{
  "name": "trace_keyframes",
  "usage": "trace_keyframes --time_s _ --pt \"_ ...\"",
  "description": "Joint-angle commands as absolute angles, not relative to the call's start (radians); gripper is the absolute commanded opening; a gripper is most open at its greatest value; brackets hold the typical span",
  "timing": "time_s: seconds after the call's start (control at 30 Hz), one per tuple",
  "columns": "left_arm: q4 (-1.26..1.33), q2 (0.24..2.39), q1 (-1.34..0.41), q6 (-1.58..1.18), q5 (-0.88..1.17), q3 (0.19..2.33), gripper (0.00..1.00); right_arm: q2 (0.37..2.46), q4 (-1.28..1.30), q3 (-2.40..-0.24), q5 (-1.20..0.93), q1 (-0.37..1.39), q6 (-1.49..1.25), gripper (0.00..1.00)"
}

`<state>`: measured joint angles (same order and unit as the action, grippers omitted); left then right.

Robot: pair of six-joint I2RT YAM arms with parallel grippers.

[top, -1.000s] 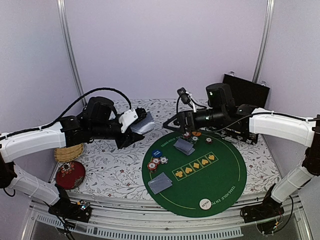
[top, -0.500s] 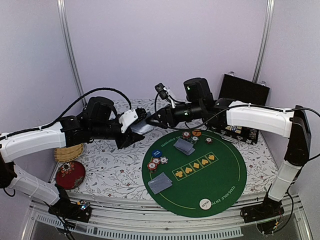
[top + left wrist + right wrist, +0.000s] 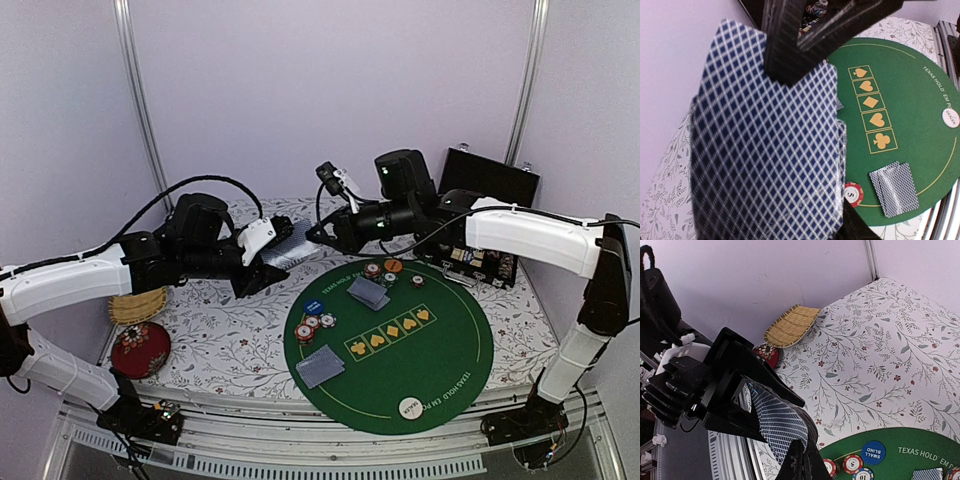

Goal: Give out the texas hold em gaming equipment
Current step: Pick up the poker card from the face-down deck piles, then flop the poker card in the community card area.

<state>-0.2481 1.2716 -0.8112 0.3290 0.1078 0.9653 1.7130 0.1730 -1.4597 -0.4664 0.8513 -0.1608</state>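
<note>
My left gripper (image 3: 272,250) is shut on a deck of playing cards (image 3: 293,245) with blue diamond backs, held above the flowered cloth left of the green mat (image 3: 440,350). In the left wrist view the deck (image 3: 765,150) fills much of the frame, hiding most of that gripper (image 3: 775,225). My right gripper (image 3: 318,235) has reached across and is shut on the edge of the top card (image 3: 780,422), its black fingers (image 3: 790,50) pinching it. On the mat lie two card pairs (image 3: 368,292) (image 3: 320,366), poker chips (image 3: 312,325) (image 3: 385,270), a blue small-blind disc (image 3: 873,452), an orange disc (image 3: 393,265) and a white dealer button (image 3: 410,407).
A woven straw basket (image 3: 138,305) and a red round cushion (image 3: 140,348) sit at the left under my left arm. An open black case (image 3: 485,215) stands behind the mat at the right. The metal table rail (image 3: 300,440) runs along the near edge.
My right arm swung left from over the far chips to the deck, and its open jaws closed on the top card. The left arm and deck stayed still.
</note>
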Motion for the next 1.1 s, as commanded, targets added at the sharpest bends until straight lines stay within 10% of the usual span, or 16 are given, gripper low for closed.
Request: trace_keyframes --time_s 0.0,0.53,1.07 --pt "-0.224 1.26 -0.81 0.332 0.118 0.956 0.45 1.643 0.223 -1.48 -0.41 0.853 -0.135 0.03" --pt "-0.223 1.255 -0.81 0.331 0.114 0.957 0.45 1.278 0.42 -1.259 0.07 0.792 0.264 0.02" --pt "-0.224 1.258 -0.811 0.335 0.107 0.955 0.45 1.555 0.078 -0.95 0.26 0.958 0.785 0.02"
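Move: The face-down card pinched by the right hand still lies against the deck, whose middle is about 4 cm to that hand's left and 3 cm below. The printed card row is centred some 14 cm to its right, 4 cm back and 25 cm below. At table height, the far card pair is about 9 cm right and 5 cm ahead, the small blind button 3 cm left and 2 cm ahead. From the left hand the row is roughly 22 cm right, 3 cm back, 20 cm below. The top card comes free of the deck in the right fingers, which stay shut on it: the right hand rises about 10 cm while swinging right, then drops some 25 cm steeply towards the printed card row, edging back and left at the end. Its wrist swings about 60 degrees, from pointing left to forward-left and down. The left hand holds the deck still. ##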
